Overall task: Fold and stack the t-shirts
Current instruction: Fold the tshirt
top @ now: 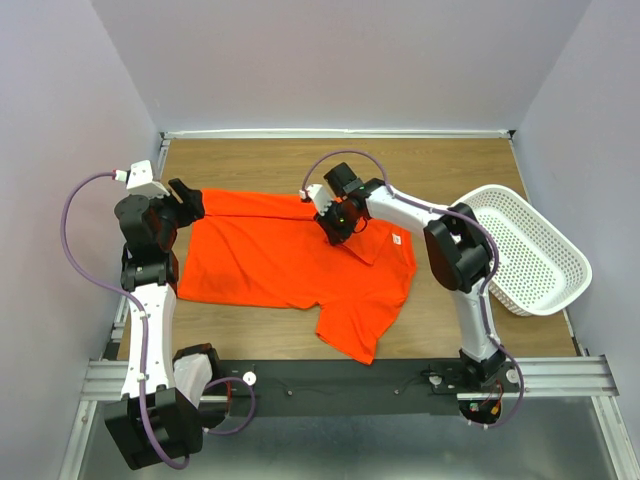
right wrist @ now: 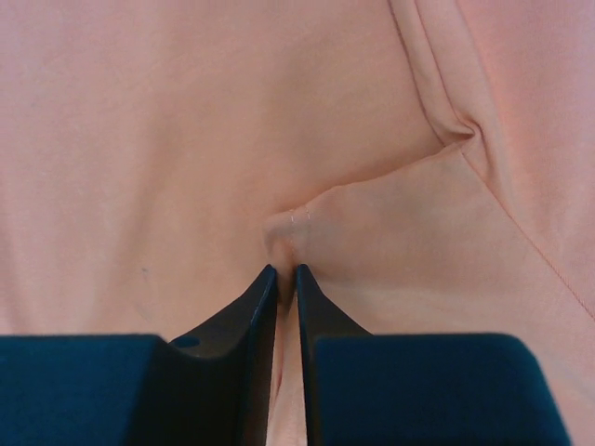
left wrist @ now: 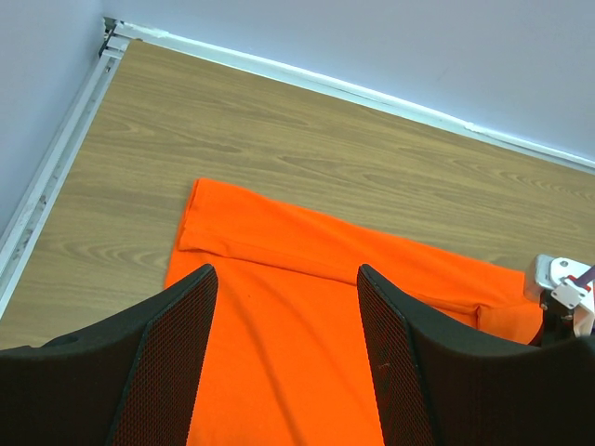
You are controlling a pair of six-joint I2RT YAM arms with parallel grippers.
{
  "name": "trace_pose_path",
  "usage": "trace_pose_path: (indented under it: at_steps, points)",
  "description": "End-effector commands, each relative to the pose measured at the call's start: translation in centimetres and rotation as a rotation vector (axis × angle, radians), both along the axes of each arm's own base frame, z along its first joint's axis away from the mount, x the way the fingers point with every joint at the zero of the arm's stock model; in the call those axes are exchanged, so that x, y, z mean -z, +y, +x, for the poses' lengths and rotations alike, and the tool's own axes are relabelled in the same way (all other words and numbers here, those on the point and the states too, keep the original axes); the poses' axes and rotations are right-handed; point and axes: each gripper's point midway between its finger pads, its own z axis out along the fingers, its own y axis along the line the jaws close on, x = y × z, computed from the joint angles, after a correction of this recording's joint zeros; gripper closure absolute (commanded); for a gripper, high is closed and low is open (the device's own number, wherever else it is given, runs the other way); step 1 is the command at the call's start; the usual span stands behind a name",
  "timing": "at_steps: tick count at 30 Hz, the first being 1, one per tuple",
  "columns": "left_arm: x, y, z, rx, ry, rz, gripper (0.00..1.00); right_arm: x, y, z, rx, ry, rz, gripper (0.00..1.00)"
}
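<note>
A bright orange t-shirt [top: 290,265] lies partly folded on the wooden table, its collar with a small white label [top: 398,239] at the right. My right gripper [top: 333,226] is down on the shirt's upper middle and is shut on a pinch of its cloth [right wrist: 286,237], which looks pale in the right wrist view. My left gripper [top: 190,203] hovers over the shirt's upper left corner, open and empty. In the left wrist view the orange cloth [left wrist: 288,316] shows between its fingers [left wrist: 167,344], with a folded hem edge beyond.
A white perforated plastic basket [top: 530,250] sits tilted at the table's right edge. Bare wooden tabletop [top: 400,160] lies behind the shirt up to the back wall. Walls close in the left, back and right sides.
</note>
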Motion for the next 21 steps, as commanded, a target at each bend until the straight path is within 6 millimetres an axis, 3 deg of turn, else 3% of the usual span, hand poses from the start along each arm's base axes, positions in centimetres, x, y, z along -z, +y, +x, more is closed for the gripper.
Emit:
trace_pose_path:
  at_steps: [1,6,7,9,12,19,21]
  points:
    - [0.0,-0.6,0.0,0.029,-0.001,0.0,0.3,-1.1,1.7,-0.3,-0.003,0.011,0.057,0.8]
    - [0.1,-0.6,0.0,0.029,0.001,0.0,0.3,-0.8,2.2,-0.8,-0.003,0.045,0.075,0.75]
    - [0.2,-0.6,0.0,0.027,0.004,-0.001,0.3,-0.7,2.1,-0.7,-0.001,0.044,0.072,0.59]
    - [0.1,-0.6,0.1,0.029,0.002,0.0,0.3,-0.7,2.0,-0.7,0.0,0.043,0.069,0.47]
    - [0.1,-0.6,0.1,0.029,0.002,0.0,0.3,-1.1,2.3,-1.1,-0.012,0.056,0.092,0.47]
    - [0.4,-0.7,0.2,0.035,0.009,-0.003,0.3,-3.6,5.0,-5.8,-0.147,0.258,0.3,0.5]
    - [0.7,-0.6,0.3,0.034,0.018,-0.007,0.3,-4.3,5.0,-5.9,-0.164,0.247,0.311,0.5]
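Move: The T-shirt's small turned-over flap has its tip right at the right fingertips, which are nearly shut on it, about 1 cm down at most. From that hand the shirt's neck label is some 13 cm to the right and level, and the near sleeve about 21 cm back and 6 cm right. From the idle left hand the flap tip lies about 28 cm right, level fore and aft, roughly 24 cm below. The flap's tip, already pinched in the right fingers, is first tugged barely a centimetre back and left, then let go as the fingers open to about half. The hand then speeds up away from it, back and to the left over the shirt body, about 5 cm in all and rising slightly, the wrist swinging the fingertips back and left by some 15 degrees. ##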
